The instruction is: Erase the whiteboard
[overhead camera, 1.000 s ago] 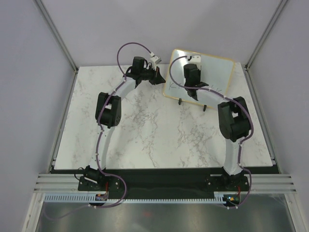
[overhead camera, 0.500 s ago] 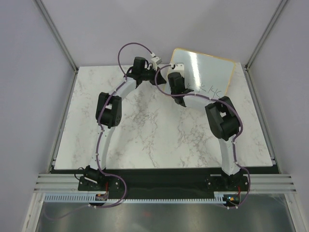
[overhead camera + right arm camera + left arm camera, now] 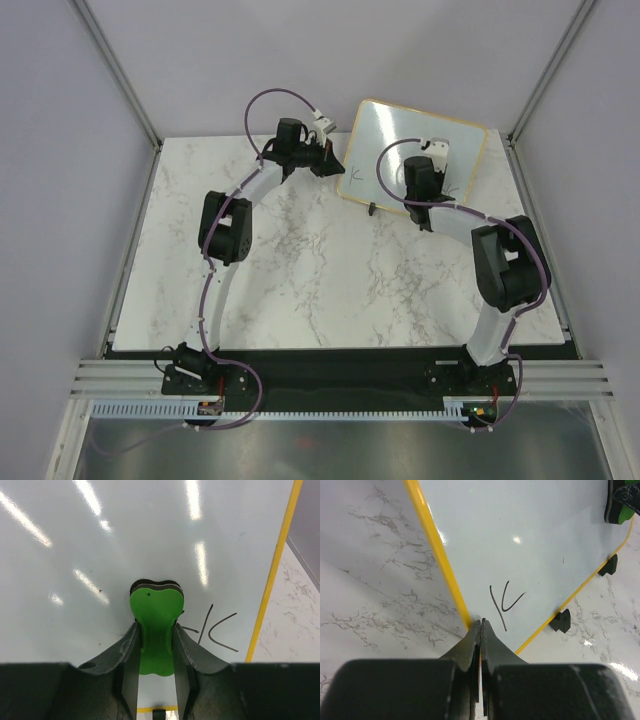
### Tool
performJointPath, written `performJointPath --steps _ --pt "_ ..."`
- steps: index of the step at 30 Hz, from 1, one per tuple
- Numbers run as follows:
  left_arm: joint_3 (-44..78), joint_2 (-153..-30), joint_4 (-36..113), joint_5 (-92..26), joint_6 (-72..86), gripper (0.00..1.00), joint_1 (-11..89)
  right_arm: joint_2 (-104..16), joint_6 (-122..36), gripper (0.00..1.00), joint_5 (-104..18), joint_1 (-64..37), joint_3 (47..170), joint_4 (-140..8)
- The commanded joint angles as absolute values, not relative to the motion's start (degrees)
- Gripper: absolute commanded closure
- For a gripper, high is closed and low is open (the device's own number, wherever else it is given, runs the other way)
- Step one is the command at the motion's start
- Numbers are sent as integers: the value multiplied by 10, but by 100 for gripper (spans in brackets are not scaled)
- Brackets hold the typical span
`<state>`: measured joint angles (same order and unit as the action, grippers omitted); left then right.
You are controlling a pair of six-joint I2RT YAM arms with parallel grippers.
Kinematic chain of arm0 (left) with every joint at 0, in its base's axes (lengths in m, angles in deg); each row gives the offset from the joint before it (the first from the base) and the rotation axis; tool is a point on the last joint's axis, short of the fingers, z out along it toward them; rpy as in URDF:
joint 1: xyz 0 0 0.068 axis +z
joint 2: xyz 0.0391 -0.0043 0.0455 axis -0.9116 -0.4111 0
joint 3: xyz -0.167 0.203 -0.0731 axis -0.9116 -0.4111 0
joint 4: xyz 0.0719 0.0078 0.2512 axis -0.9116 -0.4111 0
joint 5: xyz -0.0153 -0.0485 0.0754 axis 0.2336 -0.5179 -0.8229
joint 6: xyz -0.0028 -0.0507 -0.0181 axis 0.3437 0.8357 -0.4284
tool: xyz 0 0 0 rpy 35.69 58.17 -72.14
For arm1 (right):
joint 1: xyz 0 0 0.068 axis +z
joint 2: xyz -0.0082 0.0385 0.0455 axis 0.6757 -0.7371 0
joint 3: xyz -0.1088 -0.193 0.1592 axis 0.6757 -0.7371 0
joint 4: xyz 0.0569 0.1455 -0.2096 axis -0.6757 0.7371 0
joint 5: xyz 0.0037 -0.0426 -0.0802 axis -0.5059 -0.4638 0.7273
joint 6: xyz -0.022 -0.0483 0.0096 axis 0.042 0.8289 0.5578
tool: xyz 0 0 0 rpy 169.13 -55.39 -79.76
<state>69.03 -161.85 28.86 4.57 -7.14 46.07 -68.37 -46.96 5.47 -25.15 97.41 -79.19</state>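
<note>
The whiteboard stands tilted on two black clip feet at the back of the table. My left gripper is shut on the lower left edge of its frame, as the left wrist view shows. My right gripper is shut on the green eraser and presses it against the board's lower right part. A black "K" mark remains near the left edge. Another "K" mark and a short stroke lie just right of the eraser. The eraser also shows in the left wrist view.
The board stands on a white marble table with grey walls on three sides and metal posts at the back corners. The right arm's elbow hangs over the table's right side.
My right gripper swept the eraser left across the board, then back to the right. The marks in the middle of the board are gone. The left gripper has held still.
</note>
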Motion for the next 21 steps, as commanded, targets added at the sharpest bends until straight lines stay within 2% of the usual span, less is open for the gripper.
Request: performJointPath --steps 1,14,21 --pt "689 -1578 287 53 -92 98 458 -679 -474 100 74 -256 976 -795" --pt "691 -1580 289 55 -89 98 457 -839 -482 100 27 -122 1166 -781" --pt "690 -1579 287 54 -91 98 456 -820 -488 100 65 -135 1131 -782"
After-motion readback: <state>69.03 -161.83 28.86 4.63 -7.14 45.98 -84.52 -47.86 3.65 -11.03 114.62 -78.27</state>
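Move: The green eraser is already gripped in the right hand and lies on the sloping whiteboard; the K mark it is taken towards stands some 21 cm to the hand's left, 5 cm farther out and about 4 cm lower. The leftover right-hand K is about 4 cm right and 3 cm back; the left board clip is roughly 18 cm left, 6 cm back and well below. From the left hand, that left K lies about 5 cm right, level with it. The eraser is swept leftward along the whiteboard, about 16 cm, by the right hand, drifting some 4 cm forward early on and sinking about 3 cm in the later part with the board's slope. The hand turns roughly 15 degrees counter-clockwise and keeps its grip as it nears the left K. The left hand stays put, closed fingertips at the board's left edge. ##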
